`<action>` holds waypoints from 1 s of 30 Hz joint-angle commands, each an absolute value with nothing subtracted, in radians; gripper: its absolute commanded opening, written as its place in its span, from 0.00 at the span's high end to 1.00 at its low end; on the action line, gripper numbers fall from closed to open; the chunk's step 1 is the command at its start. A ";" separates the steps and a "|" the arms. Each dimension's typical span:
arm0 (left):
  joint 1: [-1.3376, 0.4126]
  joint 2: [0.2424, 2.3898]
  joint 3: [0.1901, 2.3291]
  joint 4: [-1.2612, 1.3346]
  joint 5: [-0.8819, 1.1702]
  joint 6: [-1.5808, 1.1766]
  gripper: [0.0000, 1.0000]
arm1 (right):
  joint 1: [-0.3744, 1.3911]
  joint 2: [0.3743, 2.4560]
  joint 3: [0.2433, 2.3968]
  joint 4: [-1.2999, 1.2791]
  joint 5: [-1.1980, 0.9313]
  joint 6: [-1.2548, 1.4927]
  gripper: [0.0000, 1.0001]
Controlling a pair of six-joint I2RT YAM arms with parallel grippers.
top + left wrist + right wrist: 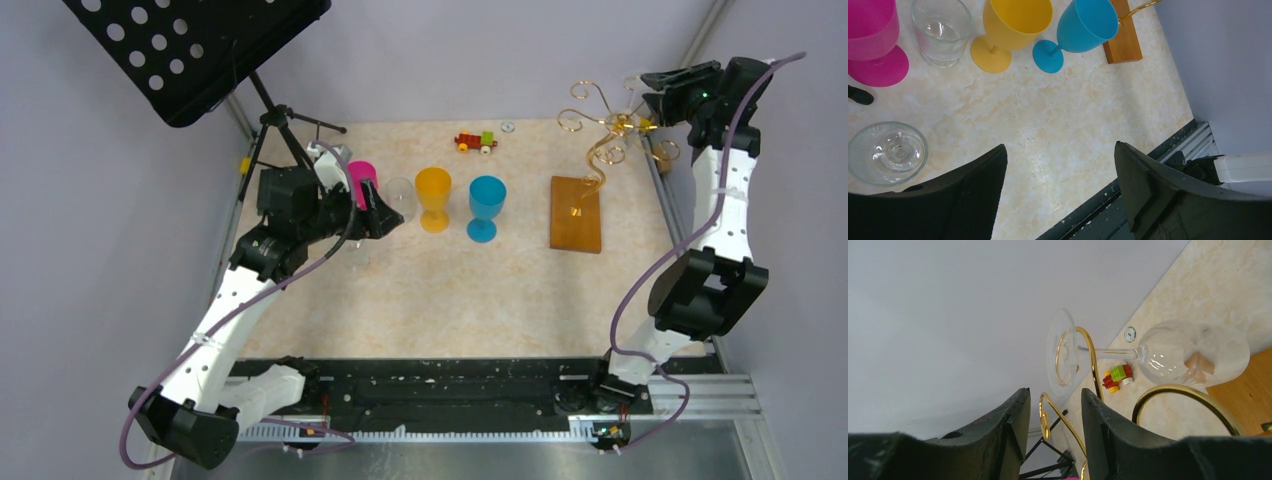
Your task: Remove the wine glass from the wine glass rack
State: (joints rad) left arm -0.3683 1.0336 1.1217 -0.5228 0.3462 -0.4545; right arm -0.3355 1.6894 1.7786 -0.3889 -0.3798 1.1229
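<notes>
A clear wine glass (1193, 352) hangs from the wine glass rack (1173, 388), its foot (1062, 352) caught on a gold loop. The rack (600, 135) is thin gold wire on an orange-brown wooden base (575, 213) at the table's far right. My right gripper (1052, 392) is up at the rack's top (655, 95), short of the glass's foot. It is open, with a curled gold arm beyond its fingertips. My left gripper (1059, 147) hovers wide open over bare table at the left (385, 215), holding nothing.
A pink goblet (362, 180), a clear tumbler (400, 195), a yellow goblet (433, 195) and a blue goblet (486, 205) stand in a row. Another clear glass (888, 152) stands beside the left fingers. A toy train (476, 142) lies at the back. A black music stand (200, 50) is far left.
</notes>
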 commanded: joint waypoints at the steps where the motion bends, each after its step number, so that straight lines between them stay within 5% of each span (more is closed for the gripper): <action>1: -0.367 1.015 1.116 -0.471 0.339 -0.469 0.18 | -0.331 1.642 1.761 -0.340 -0.331 1.157 0.57; 24: -0.367 1.011 1.123 -0.479 0.310 -0.468 0.17 | -0.316 1.685 1.659 -0.083 -0.301 1.242 0.73; 30: -0.366 1.012 1.122 -0.479 0.311 -0.465 0.17 | -0.311 1.698 1.660 -0.079 -0.305 1.231 0.86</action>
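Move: The clear wine glass hangs foot-up on the rack. Its foot lies about 4 cm ahead of the right fingers and 2 cm to their left, level with them. The rack's hub is some 5 cm back, 4 cm left and 5 cm below the right hand; an empty near hook is about 10 cm back, 4 cm right and 4 cm lower. From the left hand the foot lies roughly 25 cm ahead, 44 cm right and 8 cm higher. The right fingertips come around the near rim of the clear glass's foot, one above it and one below, and narrow from not quite half open to nearly shut; whether the pads already grip it can't be seen. The hand eases forward about 2 cm, drifting 1 cm right, its fingers tilting up and turning clockwise some 5 degrees each. ##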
